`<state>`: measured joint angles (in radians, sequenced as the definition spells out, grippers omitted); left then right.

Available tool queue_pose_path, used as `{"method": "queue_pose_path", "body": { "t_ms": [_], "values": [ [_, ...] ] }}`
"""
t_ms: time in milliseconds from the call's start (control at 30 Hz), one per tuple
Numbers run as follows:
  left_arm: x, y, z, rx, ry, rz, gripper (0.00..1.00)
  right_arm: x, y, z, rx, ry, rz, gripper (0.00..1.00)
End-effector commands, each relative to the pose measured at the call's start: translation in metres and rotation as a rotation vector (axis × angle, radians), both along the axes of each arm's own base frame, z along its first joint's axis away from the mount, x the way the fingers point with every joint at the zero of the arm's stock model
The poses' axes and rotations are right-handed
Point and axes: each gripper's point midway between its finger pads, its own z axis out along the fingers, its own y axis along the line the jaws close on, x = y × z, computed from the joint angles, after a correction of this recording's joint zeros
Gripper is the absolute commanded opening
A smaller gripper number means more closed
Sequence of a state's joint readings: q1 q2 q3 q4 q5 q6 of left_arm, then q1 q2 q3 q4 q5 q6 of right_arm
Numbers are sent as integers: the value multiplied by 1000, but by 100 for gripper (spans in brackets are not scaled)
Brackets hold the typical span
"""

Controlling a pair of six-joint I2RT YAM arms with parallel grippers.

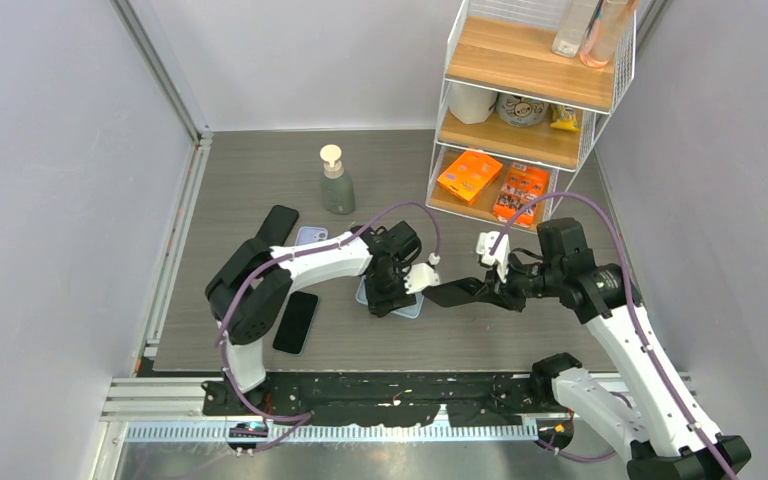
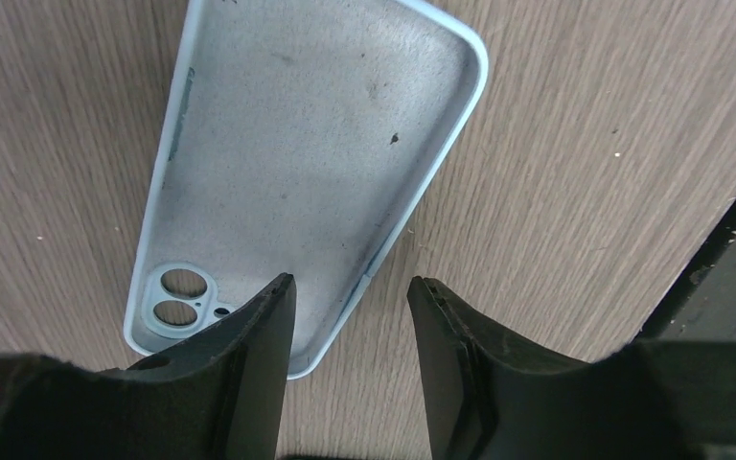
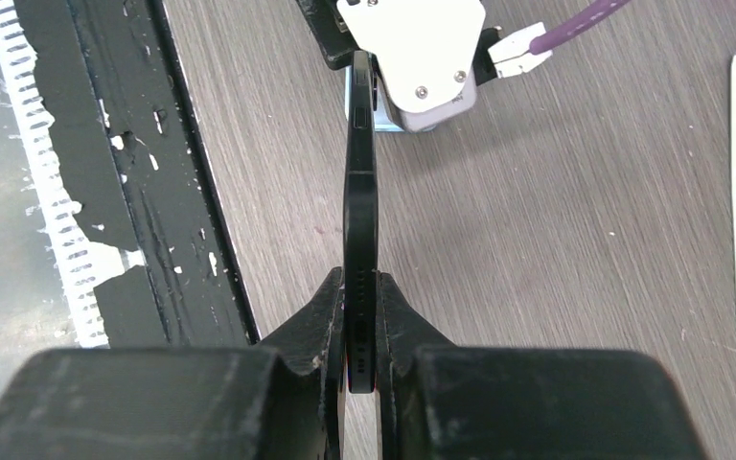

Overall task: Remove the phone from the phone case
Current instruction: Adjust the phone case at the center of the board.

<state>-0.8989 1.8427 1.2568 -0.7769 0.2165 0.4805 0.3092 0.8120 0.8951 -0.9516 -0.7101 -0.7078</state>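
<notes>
The phone case (image 2: 307,153) is light blue and empty. It lies inside-up on the wooden table, its camera cut-out (image 2: 182,297) near my left fingers. My left gripper (image 2: 350,287) hangs open just above the case's long edge, with one finger on each side of it. From above, the left gripper (image 1: 393,298) covers most of the phone case (image 1: 413,309). My right gripper (image 3: 359,287) is shut on the bottom end of the dark phone (image 3: 359,182), which I see edge-on above the table. In the top view, the right gripper (image 1: 475,290) holds the phone (image 1: 445,294) just to the right of the case.
A black phone (image 1: 296,322) lies at front left. A black case (image 1: 278,222) and a lilac one (image 1: 310,236) lie behind the left arm. A soap dispenser (image 1: 336,185) stands mid-back. The wire shelf (image 1: 520,100) with orange boxes (image 1: 470,175) is back right.
</notes>
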Motion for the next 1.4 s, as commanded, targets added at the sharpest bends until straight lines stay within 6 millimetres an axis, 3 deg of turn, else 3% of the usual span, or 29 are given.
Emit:
{"method": "queue_pose_path", "body": {
  "t_ms": [0, 533, 900, 1367],
  "values": [
    [-8, 6, -10, 42, 13, -67, 51, 23, -6, 26, 10, -186, -32, 5],
    [8, 25, -25, 154, -65, -105, 42, 21, -37, 13, -102, -177, -46, 5],
    [27, 59, -28, 293, -201, -307, 0, 21, -40, 5, -103, -149, -43, 5],
    [69, 96, -3, 392, -311, -517, 0, 23, -40, -3, -99, -120, -35, 5]
  ]
}}
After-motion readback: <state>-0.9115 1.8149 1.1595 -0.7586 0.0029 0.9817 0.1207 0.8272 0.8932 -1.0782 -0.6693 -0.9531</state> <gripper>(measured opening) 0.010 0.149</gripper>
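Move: The empty light-blue phone case lies right under my left hand, its middle some 2 cm ahead, 3 cm to the right and 2 cm below, with the long rim nearest me close to my open fingertips. From that hand, the black phone on the table is about 17 cm to the left and 3 cm back, and the lilac case 15 cm left and 11 cm ahead. From my right hand, the blue case is about 20 cm left, 6 cm ahead and 18 cm below. I settle my left hand a little over 1 cm down onto the blue case's near rim, easing left and forward, and shut the fingers to pinch that rim. Keeping the grip, I drag the case forward and left, about 5 cm of hand travel in all, the wrist turning some 25 degrees clockwise. My right hand keeps hold of the bare phone and carries it about 5 cm right and slightly down, away from the case. ##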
